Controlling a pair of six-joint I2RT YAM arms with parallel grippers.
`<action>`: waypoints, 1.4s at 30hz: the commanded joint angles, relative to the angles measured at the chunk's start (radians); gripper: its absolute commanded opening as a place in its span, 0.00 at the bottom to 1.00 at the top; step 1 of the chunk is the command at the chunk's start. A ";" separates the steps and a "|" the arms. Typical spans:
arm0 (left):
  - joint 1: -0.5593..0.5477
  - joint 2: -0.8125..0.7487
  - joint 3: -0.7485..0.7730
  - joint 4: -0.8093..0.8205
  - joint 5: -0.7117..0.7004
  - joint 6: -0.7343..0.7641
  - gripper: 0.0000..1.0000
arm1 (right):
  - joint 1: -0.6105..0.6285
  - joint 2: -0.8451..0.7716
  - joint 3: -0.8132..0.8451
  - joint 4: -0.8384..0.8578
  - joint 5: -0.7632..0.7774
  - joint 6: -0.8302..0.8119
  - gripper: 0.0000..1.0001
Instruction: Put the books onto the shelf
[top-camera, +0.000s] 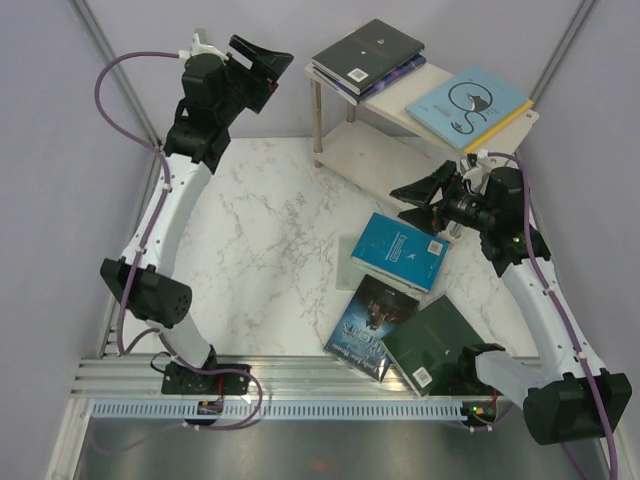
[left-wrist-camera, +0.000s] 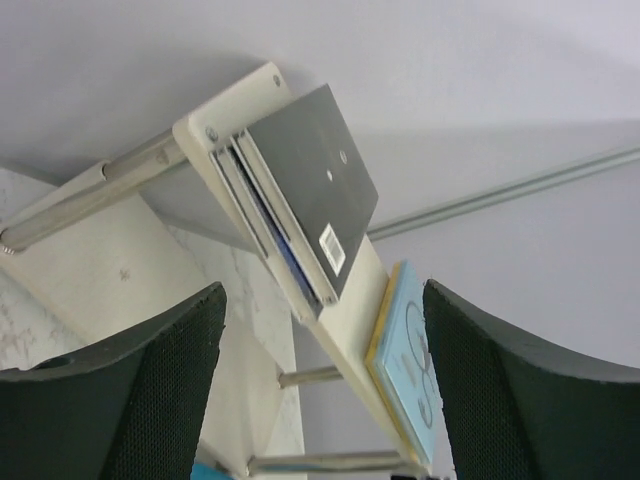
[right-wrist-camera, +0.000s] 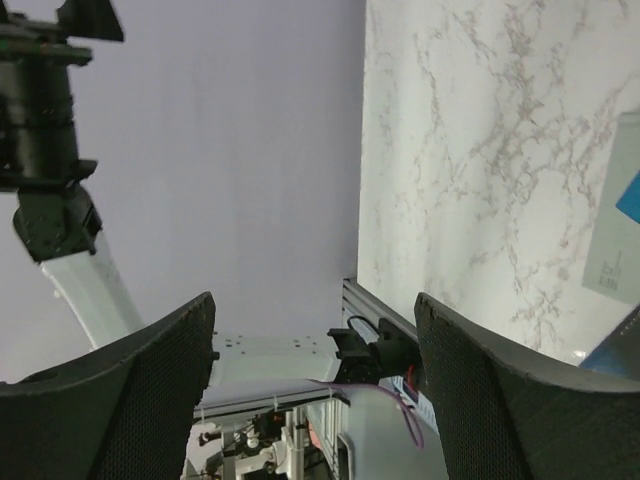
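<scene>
The shelf (top-camera: 400, 100) stands at the back right, and its top board carries a stack of books with a black cover on top (top-camera: 368, 58). Beside it lies a light blue book on a yellow one (top-camera: 470, 105). On the table lie a cyan book (top-camera: 402, 250), a dark galaxy book (top-camera: 370, 318) and a dark green book (top-camera: 435, 342). A pale book (top-camera: 350, 265) peeks from under the cyan one. My left gripper (top-camera: 268, 62) hangs open just left of the stack (left-wrist-camera: 310, 190), holding nothing. My right gripper (top-camera: 425, 195) is open and empty above the cyan book.
The shelf's lower board (top-camera: 375, 155) sits close behind my right gripper. Thin metal legs (top-camera: 318, 120) hold the boards. Grey walls close the back and sides. An aluminium rail (top-camera: 300, 375) runs along the near edge of the marble table (top-camera: 260, 240).
</scene>
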 joint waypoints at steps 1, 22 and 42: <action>-0.004 -0.123 -0.147 -0.045 0.028 0.067 0.83 | -0.005 -0.044 -0.064 -0.172 0.012 -0.032 0.84; -0.333 -0.310 -1.061 -0.126 0.505 0.296 0.84 | 0.049 -0.001 -0.115 -0.721 0.348 -0.345 0.86; -0.428 -0.006 -1.189 0.348 0.546 0.324 0.85 | 0.052 -0.351 -0.169 -0.830 0.385 -0.182 0.85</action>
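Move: The dark blue Heights book lies some 40 cm back from the left hand, about 17 cm to its right and 45 cm below. From the right hand it is about 18 cm back, 7 cm left and 31 cm down. The blue book lies nearly straight beneath the right hand, some 30 cm down; the green book, at the same level as the Heights book, is about 21 cm back and 7 cm right of the right hand. Swing the open left gripper away from the shelf, down about 43 cm and back some 32 cm, drifting right, turning it clockwise and nose-down until it hovers low by the Heights book's left edge. Meanwhile sink the open right gripper about 17 cm, drawing it back and somewhat right while tipping its fingers down towards the same book, then let it rise 3 cm. ##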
